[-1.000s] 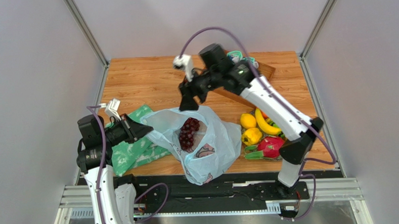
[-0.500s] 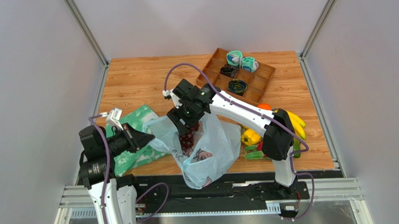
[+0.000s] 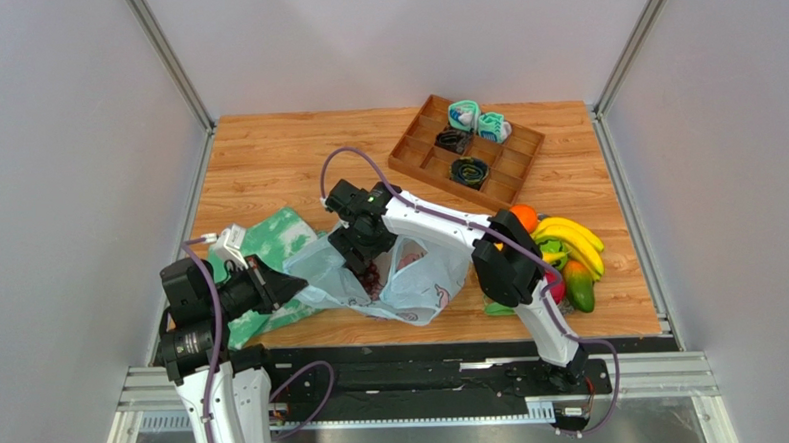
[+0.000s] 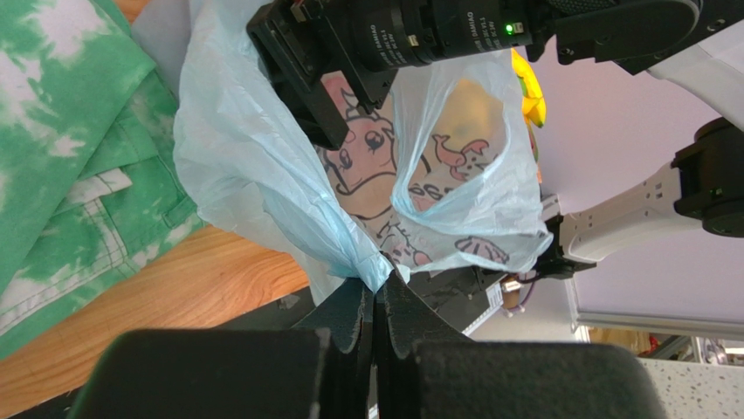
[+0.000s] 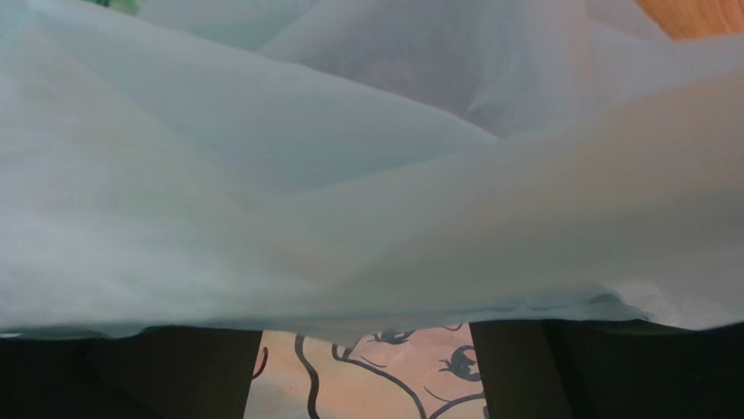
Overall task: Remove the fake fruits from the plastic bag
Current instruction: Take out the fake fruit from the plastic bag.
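Note:
The pale-blue plastic bag (image 3: 426, 278) lies near the table's front, mouth facing left. My left gripper (image 3: 283, 285) is shut on a fold of the bag's rim (image 4: 362, 262), its tips together (image 4: 377, 297). My right gripper (image 3: 366, 261) is low in the bag's mouth; a bit of the purple grapes (image 3: 374, 276) shows beside it. In the right wrist view bag film (image 5: 349, 175) covers almost everything, and my right gripper (image 5: 367, 371) has its fingers (image 5: 131, 375) wide apart with only printed film between them. Orange (image 3: 523, 216), banana bunch (image 3: 572, 238) and mango (image 3: 578, 300) lie out of the bag at the right.
A green-and-white mottled cloth (image 3: 274, 237) lies under the bag's left side and shows in the left wrist view (image 4: 70, 131). A wooden divided tray (image 3: 406, 153) with teal and black items stands at the back right. The right arm's elbow hangs over the fruit pile.
My right arm has swung down from above the bag's far side into the bag's mouth. The bag has slumped flatter. My left gripper keeps its hold and has drifted slightly nearer.

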Controlling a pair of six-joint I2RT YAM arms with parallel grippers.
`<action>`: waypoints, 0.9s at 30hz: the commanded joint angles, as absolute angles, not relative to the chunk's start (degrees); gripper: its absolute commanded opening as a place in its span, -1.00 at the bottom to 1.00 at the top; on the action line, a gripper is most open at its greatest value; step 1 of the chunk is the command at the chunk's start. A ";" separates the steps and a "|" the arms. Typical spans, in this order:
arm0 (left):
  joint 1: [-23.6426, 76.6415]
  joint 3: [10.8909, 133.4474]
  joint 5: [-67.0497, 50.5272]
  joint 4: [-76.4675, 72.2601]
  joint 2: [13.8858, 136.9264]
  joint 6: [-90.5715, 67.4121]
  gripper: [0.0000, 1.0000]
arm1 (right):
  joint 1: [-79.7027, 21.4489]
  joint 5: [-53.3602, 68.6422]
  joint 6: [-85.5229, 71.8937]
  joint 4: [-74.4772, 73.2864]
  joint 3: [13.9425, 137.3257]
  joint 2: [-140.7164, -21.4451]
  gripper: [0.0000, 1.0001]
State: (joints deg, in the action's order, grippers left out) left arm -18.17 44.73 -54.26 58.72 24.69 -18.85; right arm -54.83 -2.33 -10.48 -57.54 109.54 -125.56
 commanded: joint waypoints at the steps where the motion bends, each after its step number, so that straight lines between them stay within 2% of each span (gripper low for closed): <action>1: -18.81 45.09 -54.76 58.36 24.08 -17.84 -1.00 | -54.93 -0.63 -7.48 -53.97 113.46 -128.49 0.55; 3: -18.81 44.83 -54.76 58.27 24.34 -17.93 -1.00 | -54.93 4.11 -5.99 -52.66 115.13 -129.72 0.43; 4: -18.81 44.74 -54.84 58.01 24.43 -18.10 -1.00 | -54.84 9.35 -4.32 -52.21 115.75 -130.94 0.25; 6: -18.81 44.30 -54.84 57.66 24.52 -18.54 -1.00 | -55.02 14.65 -3.35 -51.07 116.98 -131.83 0.15; 7: -18.81 44.04 -54.76 57.31 24.70 -18.54 -1.00 | -55.11 18.07 -2.73 -50.80 117.24 -132.36 0.02; 9: -18.63 43.95 -54.76 57.13 24.78 -18.63 -1.00 | -55.63 19.24 -0.97 -50.54 118.12 -132.71 -0.20; 10: -18.81 43.95 -54.76 57.13 24.96 -18.63 -1.00 | -55.63 19.94 -0.36 -50.71 118.56 -132.71 -0.45; 13: -18.72 44.12 -54.49 56.95 25.49 -18.54 -1.00 | -55.37 18.73 2.19 -51.94 119.53 -130.96 -0.74; 16: -18.81 44.56 -54.67 55.64 26.01 -18.81 -1.00 | -54.41 18.63 5.87 -54.48 117.87 -125.87 -0.86; 24: -18.81 44.56 -57.92 42.04 27.15 -25.05 -1.00 | -54.67 18.90 19.07 -63.01 104.60 -102.52 -0.96; 27: -18.37 43.77 -57.57 37.55 29.52 -26.54 -1.00 | -54.76 20.82 21.79 -65.03 102.31 -97.14 -0.97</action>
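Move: The red grapes lie inside the bag, roughly 4 cm back, 3 cm left and 2 cm below the right hand, whose open fingers are already down in it. From that hand, the green cloth is about 18 cm to the left and 4 cm back, and the wooden tray some 17 cm farther out and 20 cm right, both a few centimetres lower. From the left hand, the grapes are about 10 cm to the right, 1 cm ahead and 16 cm below. The grapes get pinched at one edge of the bunch: deep in the bag the right hand sweeps about 6 cm left, sinking slightly, while its fingers close. It then rises some 12 cm, swinging right and back and turning counter-clockwise, about 30 degrees in all. The left hand keeps its grip on the bag's rim, easing up and forward late on. ##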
